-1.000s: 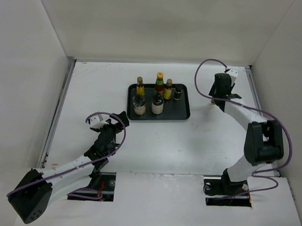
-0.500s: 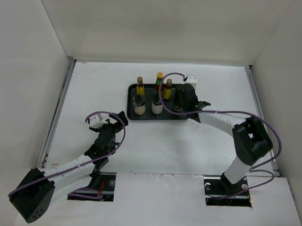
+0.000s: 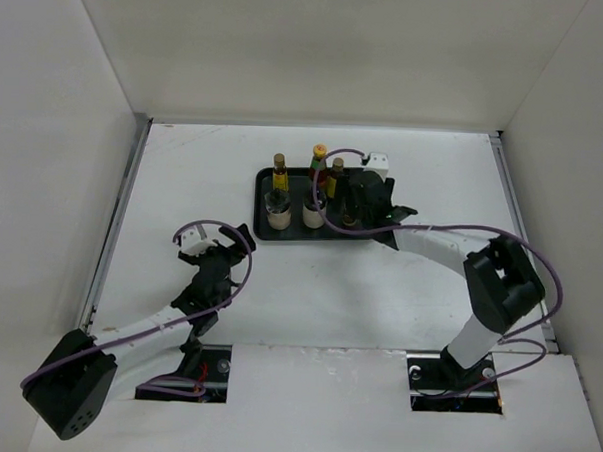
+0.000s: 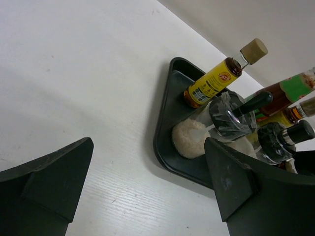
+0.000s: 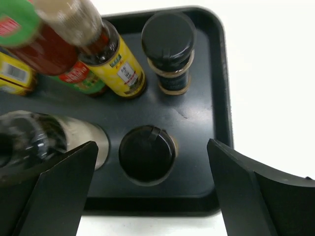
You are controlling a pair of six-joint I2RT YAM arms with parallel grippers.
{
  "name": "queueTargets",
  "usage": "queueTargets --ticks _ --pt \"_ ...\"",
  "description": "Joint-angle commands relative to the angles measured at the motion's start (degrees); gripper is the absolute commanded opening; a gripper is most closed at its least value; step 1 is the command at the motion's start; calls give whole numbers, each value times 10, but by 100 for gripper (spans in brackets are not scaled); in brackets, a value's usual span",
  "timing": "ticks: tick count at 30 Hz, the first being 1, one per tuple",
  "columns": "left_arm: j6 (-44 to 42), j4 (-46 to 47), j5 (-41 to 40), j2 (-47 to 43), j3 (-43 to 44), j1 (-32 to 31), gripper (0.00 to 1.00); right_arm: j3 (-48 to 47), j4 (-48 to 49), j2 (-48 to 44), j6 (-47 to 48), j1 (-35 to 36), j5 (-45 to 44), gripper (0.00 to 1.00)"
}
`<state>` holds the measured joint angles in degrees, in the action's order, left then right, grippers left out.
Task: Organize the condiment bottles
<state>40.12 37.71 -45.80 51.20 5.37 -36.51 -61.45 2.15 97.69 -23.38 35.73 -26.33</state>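
Observation:
The condiment bottles stand together on the black tray [image 3: 311, 236]: two squat whitish ones [image 3: 278, 215] in front, and slim yellow-labelled ones [image 3: 280, 173] and a red one [image 3: 318, 159] behind. My right gripper [image 3: 358, 203] hovers over the tray's right part. In the right wrist view it [image 5: 151, 146] is open, its fingers either side of an upright black-capped bottle [image 5: 147, 153] and clear of it. A second black-capped bottle [image 5: 169, 39] stands behind. My left gripper [image 4: 148, 142] is open over bare table, left of the tray [image 4: 165, 147].
White walls enclose the table on three sides. The tray's right rim [image 5: 219, 98] runs under the tip of my right finger. The tray's near left corner is a short way ahead of the left gripper.
The right arm swung from the table's far right to over the tray, then its jaws opened around the black-capped bottle now standing there. The left arm has barely moved.

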Motion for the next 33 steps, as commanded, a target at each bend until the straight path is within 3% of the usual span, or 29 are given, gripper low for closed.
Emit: queueTargets --ticks 1,5,9,13,21,33 --pt "0 3 11 2 32 4 100 11 34 -90 4 4 -15 100" --pt "0 -21 27 6 47 5 100 73 46 -178 -2 -22 -36 100" --pt "-1 -68 95 -7 75 5 100 164 79 -259 -22 -82 -49 100" --pt "2 -177 59 -29 110 -11 100 241 123 -308 -48 -144 -49 100" --pt "17 -376 48 3 183 3 100 353 239 -305 -142 -184 -57 100" --pt "31 -417 66 -7 209 -1 100 348 240 -294 -143 -189 -24 100"
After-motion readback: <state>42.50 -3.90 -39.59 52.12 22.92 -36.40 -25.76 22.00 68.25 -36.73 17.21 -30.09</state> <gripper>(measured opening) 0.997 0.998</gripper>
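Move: In the tray's near right part, the just-released dark jar stands between the right hand's open fingers, about 3 cm below the hand point. The pepper jar is some 7 cm ahead, with the yellow-label bottle also about 7 cm ahead and 5 cm left; the white-filled jar is level and 9 cm left. All three sit roughly 3 cm lower. From the left hand, the dark jar lies about 31 cm right, 12 cm ahead and 4 cm lower. Rising about 9 cm with its fingers staying wide open, the right hand leaves the dark jar, swings some 18 cm right and a little back over the tray's right edge, turning clockwise, then sinks to near its starting height over bare table. The left hand stays open beside the tray, shifts slightly right and up, then sinks as its fingers tip down about 20 degrees. ##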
